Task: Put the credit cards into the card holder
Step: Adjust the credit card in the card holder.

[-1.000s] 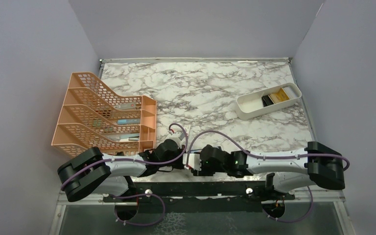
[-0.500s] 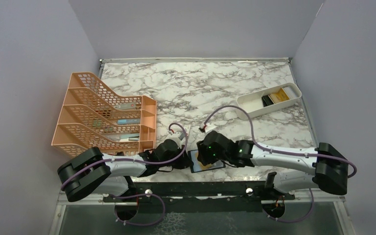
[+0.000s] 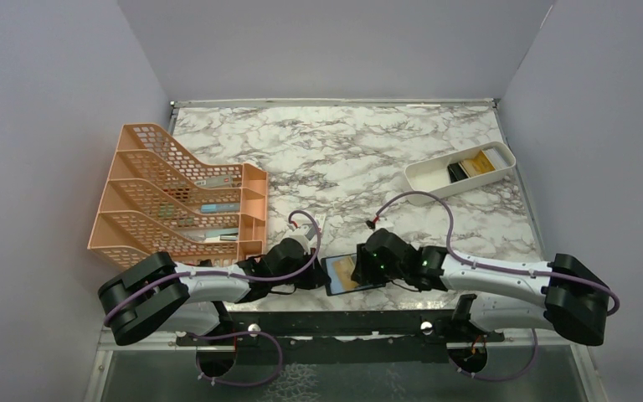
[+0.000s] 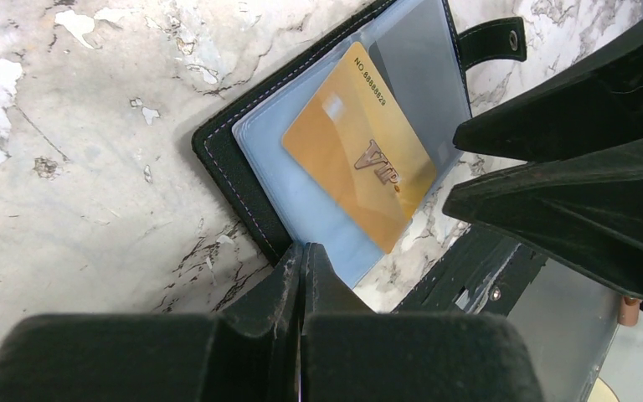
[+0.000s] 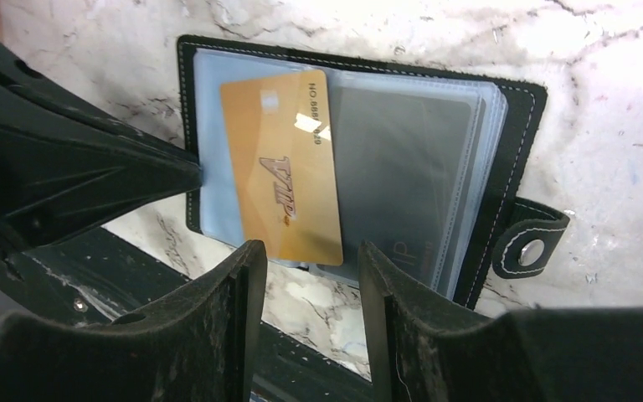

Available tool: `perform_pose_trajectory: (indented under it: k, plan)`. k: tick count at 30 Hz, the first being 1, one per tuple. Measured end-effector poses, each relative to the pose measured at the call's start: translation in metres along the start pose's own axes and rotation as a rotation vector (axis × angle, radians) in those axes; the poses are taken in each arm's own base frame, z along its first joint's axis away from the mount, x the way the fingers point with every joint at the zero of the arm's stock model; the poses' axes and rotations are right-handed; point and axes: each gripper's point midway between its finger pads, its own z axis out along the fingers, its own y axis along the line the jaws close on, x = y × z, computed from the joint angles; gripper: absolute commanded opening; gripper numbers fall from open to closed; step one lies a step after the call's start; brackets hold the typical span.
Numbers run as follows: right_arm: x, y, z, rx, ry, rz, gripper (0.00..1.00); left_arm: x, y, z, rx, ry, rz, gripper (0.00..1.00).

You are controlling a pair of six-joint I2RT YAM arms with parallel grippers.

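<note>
The card holder [image 3: 332, 286] lies open on the marble near the table's front edge, with black leather rim [image 5: 519, 126] and clear blue-grey sleeves. A yellow-gold credit card [image 5: 280, 167] marked VIP sits slightly tilted on its left page, its near end poking past the sleeve [image 4: 352, 151]. A dark card [image 5: 402, 167] shows inside the right sleeve. My left gripper [image 4: 306, 251] is shut, its tips touching the holder's left edge. My right gripper [image 5: 310, 268] is open just short of the gold card's near end, with nothing between its fingers.
A white oblong tray [image 3: 423, 180] at the back right holds a black card [image 3: 456, 172] and a yellow-gold one [image 3: 484, 162]. An orange mesh file rack [image 3: 176, 201] stands at the left. The holder's snap strap [image 5: 532, 247] sticks out to the right.
My right gripper has moved a little to the right over the card holder, uncovering more of its left part with the gold card lying in it. The left arm has not moved.
</note>
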Motion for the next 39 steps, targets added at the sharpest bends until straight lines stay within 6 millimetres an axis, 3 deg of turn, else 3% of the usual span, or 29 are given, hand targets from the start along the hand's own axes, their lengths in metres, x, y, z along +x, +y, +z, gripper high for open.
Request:
perform_pose_trajectory:
  k: [6,11,22,29,39]
  plan:
    - [0.011,-0.004,0.009,0.014,0.036,0.036,0.5,0.0,0.0,0.0,0.001,0.0,0.0,0.0]
    - [0.012,0.006,0.014,-0.033,0.039,0.07,0.48,0.001,0.0,-0.001,0.001,0.0,-0.002,0.0]
    - [0.019,0.011,0.018,-0.09,0.027,0.165,0.37,0.002,0.001,-0.002,0.004,-0.001,-0.003,0.0]
    - [0.023,0.006,0.015,-0.088,0.024,0.21,0.23,0.002,0.001,-0.002,0.004,0.0,-0.003,0.0]
    - [0.019,-0.009,0.008,-0.067,-0.053,0.273,0.21,0.003,0.0,-0.003,0.006,0.001,-0.004,0.0]
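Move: The gold card, half in the left page's pocket, lies about 3 cm ahead and 3 cm to the left of the half-open right fingers, some 3 cm below them. The grey right-hand pocket page is roughly 4 cm ahead and 3 cm to their right; the strap clasp is about 8 cm right and 2 cm ahead. From the left hand, closed at the holder's left edge, the card lies about 6 cm to the right, straight across. The right fingertips come down onto the card's near corner beside the fold: the hand sinks some 2 cm, swings about 1.5 cm left, then back right a little past its start while its fingers close from half open to about a fifth. It rolls left side up and turns clockwise, each about 10 degrees. The left hand keeps its shut tips on the holder's left edge. ##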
